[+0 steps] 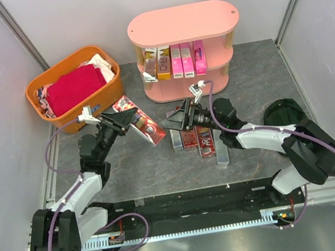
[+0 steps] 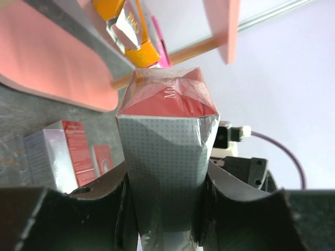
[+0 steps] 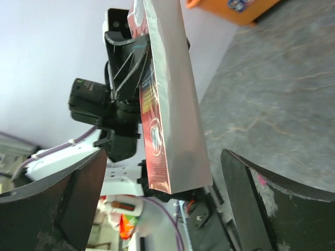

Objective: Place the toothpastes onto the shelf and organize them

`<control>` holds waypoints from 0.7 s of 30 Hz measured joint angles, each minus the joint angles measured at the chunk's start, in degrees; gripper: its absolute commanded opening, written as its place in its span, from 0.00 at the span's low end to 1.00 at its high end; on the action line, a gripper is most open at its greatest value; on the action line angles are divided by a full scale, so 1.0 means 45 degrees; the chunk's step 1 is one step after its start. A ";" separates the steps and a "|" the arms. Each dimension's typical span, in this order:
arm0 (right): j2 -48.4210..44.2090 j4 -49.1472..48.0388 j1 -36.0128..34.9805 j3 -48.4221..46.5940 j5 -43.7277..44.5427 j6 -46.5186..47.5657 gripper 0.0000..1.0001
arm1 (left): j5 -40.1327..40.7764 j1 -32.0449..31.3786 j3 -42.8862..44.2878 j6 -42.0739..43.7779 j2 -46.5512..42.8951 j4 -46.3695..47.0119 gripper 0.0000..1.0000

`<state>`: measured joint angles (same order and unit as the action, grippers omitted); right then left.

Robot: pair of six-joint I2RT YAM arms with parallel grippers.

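My left gripper (image 1: pixel 125 117) is shut on one end of a dark red and silver toothpaste carton (image 1: pixel 145 126), held off the table between the basket and the shelf. In the left wrist view the carton (image 2: pixel 166 141) is clamped between both jaws of that gripper (image 2: pixel 165 180). My right gripper (image 1: pixel 169 124) is open and faces the carton's free end (image 3: pixel 175 110), which shows between its spread fingers (image 3: pixel 162 157) without touching them. The pink shelf (image 1: pixel 183 23) holds several toothpastes lying (image 1: pixel 173 61) on its middle tier. More toothpastes (image 1: pixel 196 137) lie on the table under my right arm.
An orange basket (image 1: pixel 106 94) with a red cloth (image 1: pixel 73 88) stands at the back left. A black object (image 1: pixel 283 111) lies at the right. Grey walls close in both sides.
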<state>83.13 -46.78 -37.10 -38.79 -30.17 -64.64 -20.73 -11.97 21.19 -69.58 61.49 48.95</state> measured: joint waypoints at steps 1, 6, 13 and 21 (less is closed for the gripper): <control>0.0194 -0.0432 -0.0102 0.0024 -0.0097 -0.0223 0.98 | 0.0175 0.0000 -0.0204 -0.0155 -0.0155 0.0306 0.33; 0.0743 -0.1632 -0.0495 0.0330 -0.0379 -0.1010 0.98 | 0.0835 0.0000 -0.0510 -0.0408 -0.1132 0.0884 0.33; 0.0971 -0.2205 -0.1423 0.0374 -0.0379 -0.1258 0.93 | 0.1166 0.0000 -0.0510 -0.0408 -0.1656 0.0967 0.33; 0.1239 -0.2433 -0.1768 0.0282 -0.0335 -0.1379 0.54 | 0.1166 0.0019 -0.0534 -0.0763 -0.0908 0.1457 0.33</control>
<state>88.71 -57.74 -45.06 -37.52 -31.68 -70.85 -15.49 -11.88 18.79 -73.01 57.41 55.51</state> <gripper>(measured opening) 0.576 0.436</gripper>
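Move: The red toothpaste is already held near its middle by the left hand. Its middle lies about 9 cm to the right hand's left, 1 cm ahead and nearly level. The right hand is some 11 cm to the left hand's right, 4 cm back. Under the right hand, roughly 22 cm down on the table, are a grey box about 2 cm left and 1 cm ahead, and a red box 6 cm right and 2 cm ahead. The red toothpaste stays pinched in the left hand, which lifts it about 4 cm, easing a little left, then sinks by 1 cm. Meanwhile the open right hand draws back about 5 cm and left 4 cm to the toothpaste's near, right-hand end, turning slightly counter-clockwise. There it stops and its fingers close about halfway around that end; a firm grip can't yet be seen. ##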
